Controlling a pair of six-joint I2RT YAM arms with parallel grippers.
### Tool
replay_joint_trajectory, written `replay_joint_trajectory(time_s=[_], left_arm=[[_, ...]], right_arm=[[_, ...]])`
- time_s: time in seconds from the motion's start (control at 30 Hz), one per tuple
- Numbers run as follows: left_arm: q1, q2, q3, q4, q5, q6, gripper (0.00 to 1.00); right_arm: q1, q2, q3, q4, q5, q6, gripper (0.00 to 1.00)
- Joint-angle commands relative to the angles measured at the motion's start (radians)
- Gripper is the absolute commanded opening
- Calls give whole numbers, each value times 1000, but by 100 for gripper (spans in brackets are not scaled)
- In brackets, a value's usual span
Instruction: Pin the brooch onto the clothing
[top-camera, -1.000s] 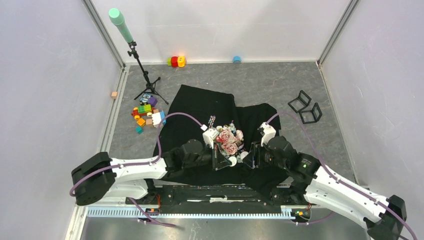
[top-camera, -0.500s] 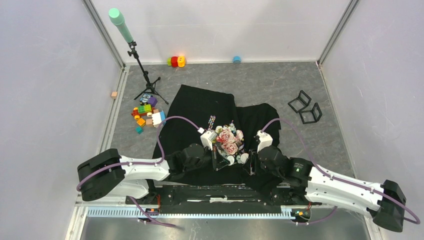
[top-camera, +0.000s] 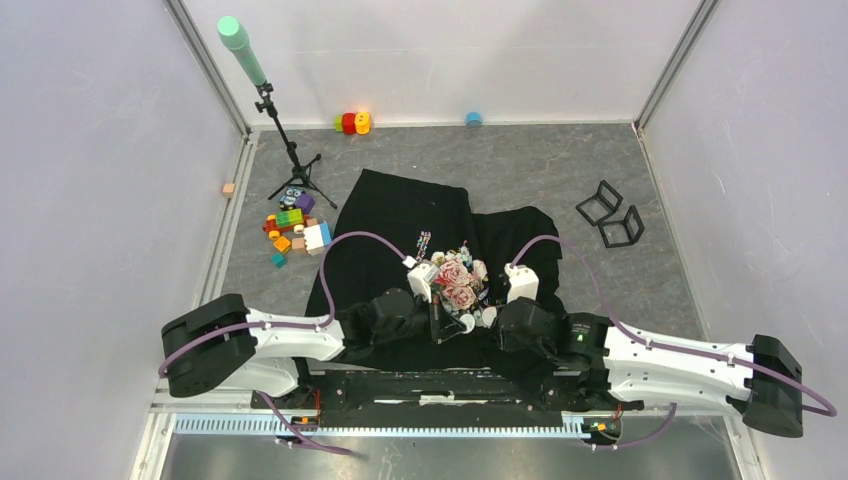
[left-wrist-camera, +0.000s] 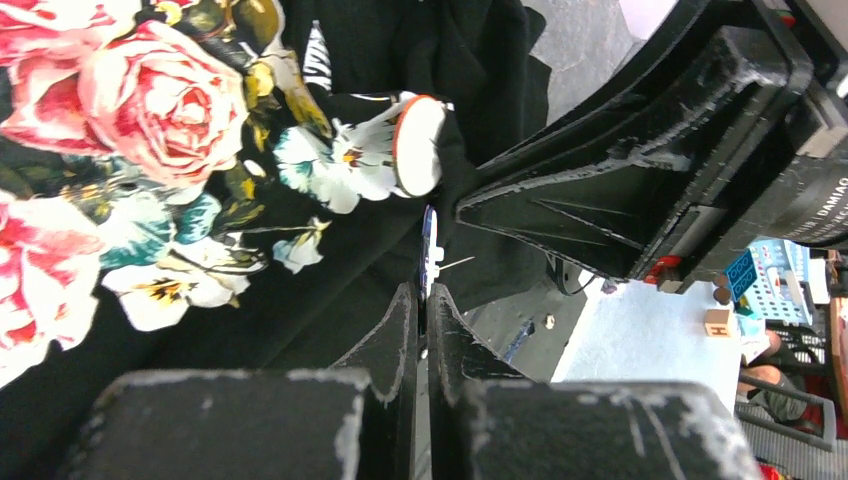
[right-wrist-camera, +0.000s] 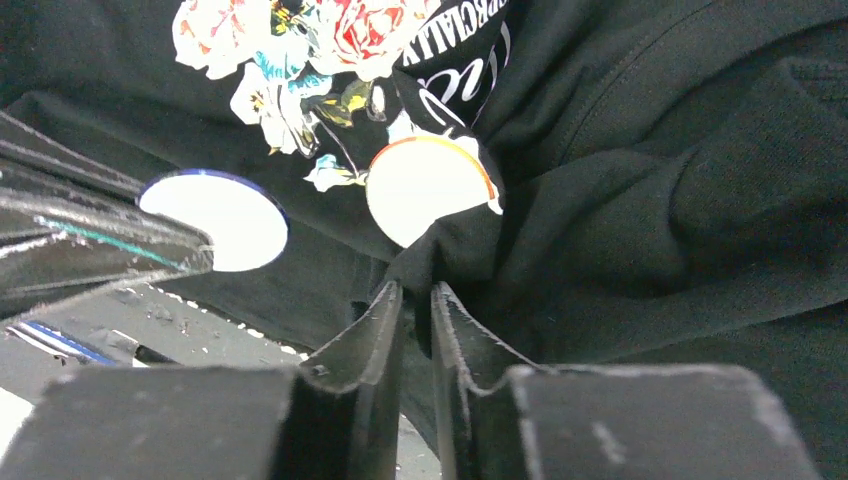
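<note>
The clothing (top-camera: 400, 215), a black T-shirt with a rose print, lies bunched on the grey table. My left gripper (left-wrist-camera: 421, 292) is shut on the brooch (left-wrist-camera: 428, 245), a thin round badge seen edge-on with its pin sticking out. In the right wrist view the brooch (right-wrist-camera: 215, 220) shows a white face and blue rim. A second white badge with an orange rim (right-wrist-camera: 430, 185) rests on the shirt beside the print. My right gripper (right-wrist-camera: 415, 290) is pinched on a raised fold of the black fabric (right-wrist-camera: 650, 180) just below that badge. Both grippers meet at the print (top-camera: 458, 285).
A tripod with a green-tipped pole (top-camera: 285, 140) stands at the back left, with toy blocks (top-camera: 290, 225) beside the shirt. Two black wire frames (top-camera: 610, 215) sit to the right. A red-and-yellow toy (top-camera: 352, 122) and a blue cap (top-camera: 473, 118) lie by the far wall.
My right arm moved down a little and turned, and its jaws narrowed onto the fold of shirt. The left gripper stayed shut on the brooch and barely moved.
</note>
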Motion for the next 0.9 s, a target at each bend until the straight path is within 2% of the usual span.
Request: replay_joint_trajectory(time_s=[0.0, 0.1, 0.17, 0.6, 0.87], left_arm=[[-32, 15, 60, 27, -7, 57, 2], [-63, 38, 82, 7, -38, 68, 2], [-76, 60, 108, -38, -64, 65, 2], [-115, 112, 204, -220, -199, 32, 2], [-131, 124, 231, -271, -240, 23, 2]], right_arm=[[8, -11, 4, 39, 43, 4, 17], [8, -29, -3, 64, 40, -8, 5], [8, -49, -11, 93, 35, -22, 0], [8, -84, 5, 119, 21, -65, 0], [8, -77, 1, 149, 3, -77, 0]])
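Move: The left hand holds the blue-rimmed brooch; the bit of clothing it is bound for sits between the right hand's open fingertips, about 8 cm to its right, 1 cm back and 3 cm lower. The right hand already has that fold at its fingertips, perhaps 1 cm below. The orange-rimmed brooch on the cloth lies some 3 cm ahead of the right hand and 2 cm to its left, about level; the flower print is roughly 10 cm ahead and 8 cm left, 2 cm down. Up some 2.5 cm and 1.5 cm left goes the right hand, after its fingers shut and pinch the fold beside the orange-rimmed brooch; then it holds still. The left hand, keeping its brooch, slides right and a little back and up towards the pinched fold, then sinks about 2 cm beside it, fingertips tipping about 10 degrees further down. ##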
